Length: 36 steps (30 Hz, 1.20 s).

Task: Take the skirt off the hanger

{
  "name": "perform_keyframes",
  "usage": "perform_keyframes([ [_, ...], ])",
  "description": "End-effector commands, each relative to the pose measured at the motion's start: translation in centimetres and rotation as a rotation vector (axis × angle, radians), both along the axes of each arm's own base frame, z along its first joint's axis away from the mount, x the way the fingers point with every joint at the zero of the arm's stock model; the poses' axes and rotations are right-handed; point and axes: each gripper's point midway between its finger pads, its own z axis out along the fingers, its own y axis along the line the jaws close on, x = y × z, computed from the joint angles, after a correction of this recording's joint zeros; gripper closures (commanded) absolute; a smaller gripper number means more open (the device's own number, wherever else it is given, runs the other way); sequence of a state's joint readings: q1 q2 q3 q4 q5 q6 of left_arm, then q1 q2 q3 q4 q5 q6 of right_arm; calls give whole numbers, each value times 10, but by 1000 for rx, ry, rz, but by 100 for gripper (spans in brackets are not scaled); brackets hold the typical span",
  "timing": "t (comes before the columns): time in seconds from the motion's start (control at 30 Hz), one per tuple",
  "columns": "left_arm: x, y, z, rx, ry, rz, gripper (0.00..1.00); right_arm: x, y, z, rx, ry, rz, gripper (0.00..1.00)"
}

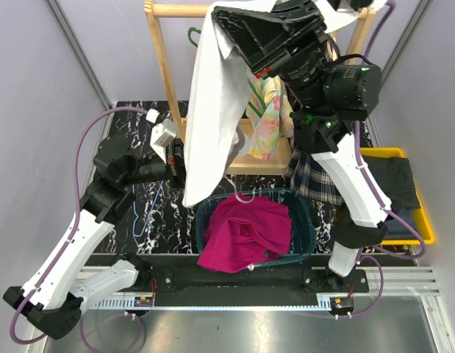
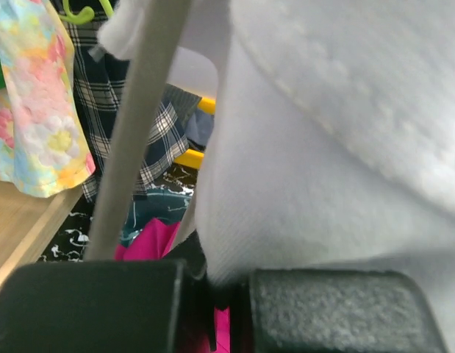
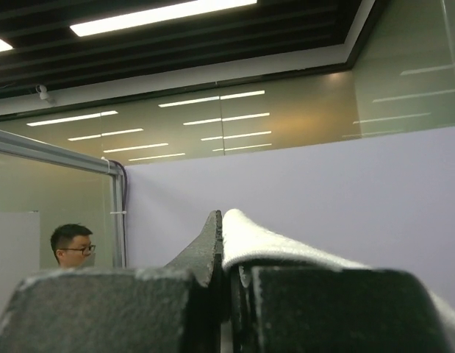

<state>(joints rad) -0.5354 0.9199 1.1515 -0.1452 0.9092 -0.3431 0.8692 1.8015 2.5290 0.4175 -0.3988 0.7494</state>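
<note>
A white skirt hangs in front of the wooden rack, reaching down to the basket. My right gripper is high at the skirt's top and shut on its white edge. My left gripper is at the skirt's lower left side, shut on a fold of the white cloth. In the left wrist view the jaws pinch the cloth. I cannot make out a hanger inside the white skirt. A green hanger hook shows on the rack behind it.
The wooden rack holds a floral garment and a plaid garment. A teal basket with a magenta garment sits below. At the right a yellow tray holds dark clothes. A grey bar crosses the left wrist view.
</note>
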Motion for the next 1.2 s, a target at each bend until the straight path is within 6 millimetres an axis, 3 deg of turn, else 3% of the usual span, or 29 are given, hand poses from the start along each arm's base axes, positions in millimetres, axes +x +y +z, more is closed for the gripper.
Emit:
perform_keyframes([
  [0.0, -19, 11, 8, 0, -73, -23, 100, -49, -77, 47, 216, -107, -81, 100],
  [0.37, -24, 15, 30, -33, -42, -47, 99, -48, -86, 54, 264, -90, -86, 100],
  [0.4, -22, 15, 29, -35, -27, -26, 81, -47, -85, 54, 269, -89, -76, 100],
  [0.43, -22, 17, 30, -40, -36, -12, 42, -47, -84, 53, 268, -90, -64, 100],
  [0.47, -19, 18, 29, -37, -42, 9, 21, -48, -83, 53, 268, -92, -57, 100],
  [0.5, -20, 19, 29, -35, -52, 16, 7, -48, -82, 54, 268, -94, -54, 100],
  [0.53, -20, 22, 27, -24, -61, 36, 1, -48, -83, 54, 268, -96, -58, 100],
  [0.77, -34, 32, 16, -23, -80, 56, 1, -45, -85, 56, 278, -84, -85, 100],
  [0.93, -19, 29, 13, -22, -151, 120, 1, -36, -78, 53, 292, -57, -49, 100],
  [1.03, -2, 25, 1, 16, -260, 187, 1, -34, -77, 55, 312, -41, -22, 100],
  [1.17, 12, 17, -29, 81, -388, 230, 1, -32, -80, 58, 334, -29, -9, 100],
])
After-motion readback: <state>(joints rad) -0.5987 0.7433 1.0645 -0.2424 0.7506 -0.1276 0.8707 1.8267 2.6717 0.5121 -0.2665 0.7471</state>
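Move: The white skirt hangs from the right fingers, its lower edge between the shut left fingers and its middle about 15 cm above the left hand and 4 cm to its right. The grey hanger still inside it is roughly 6 cm right of the left hand, 2 cm ahead and 3 cm higher, so some 32 cm below the right hand. The basket with the magenta skirt is about 11 cm right of the left hand and 35 cm below. The left fingers, shut on the skirt's lower edge, shift slightly back and up, then spread wide and let it go; the left hand backs off a little farther to its left before swinging forward and dipping about 3 cm. The right hand keeps its pinch and draws the skirt some 6 cm to its right and 5 cm up, tipping its fingertips farther upward. ##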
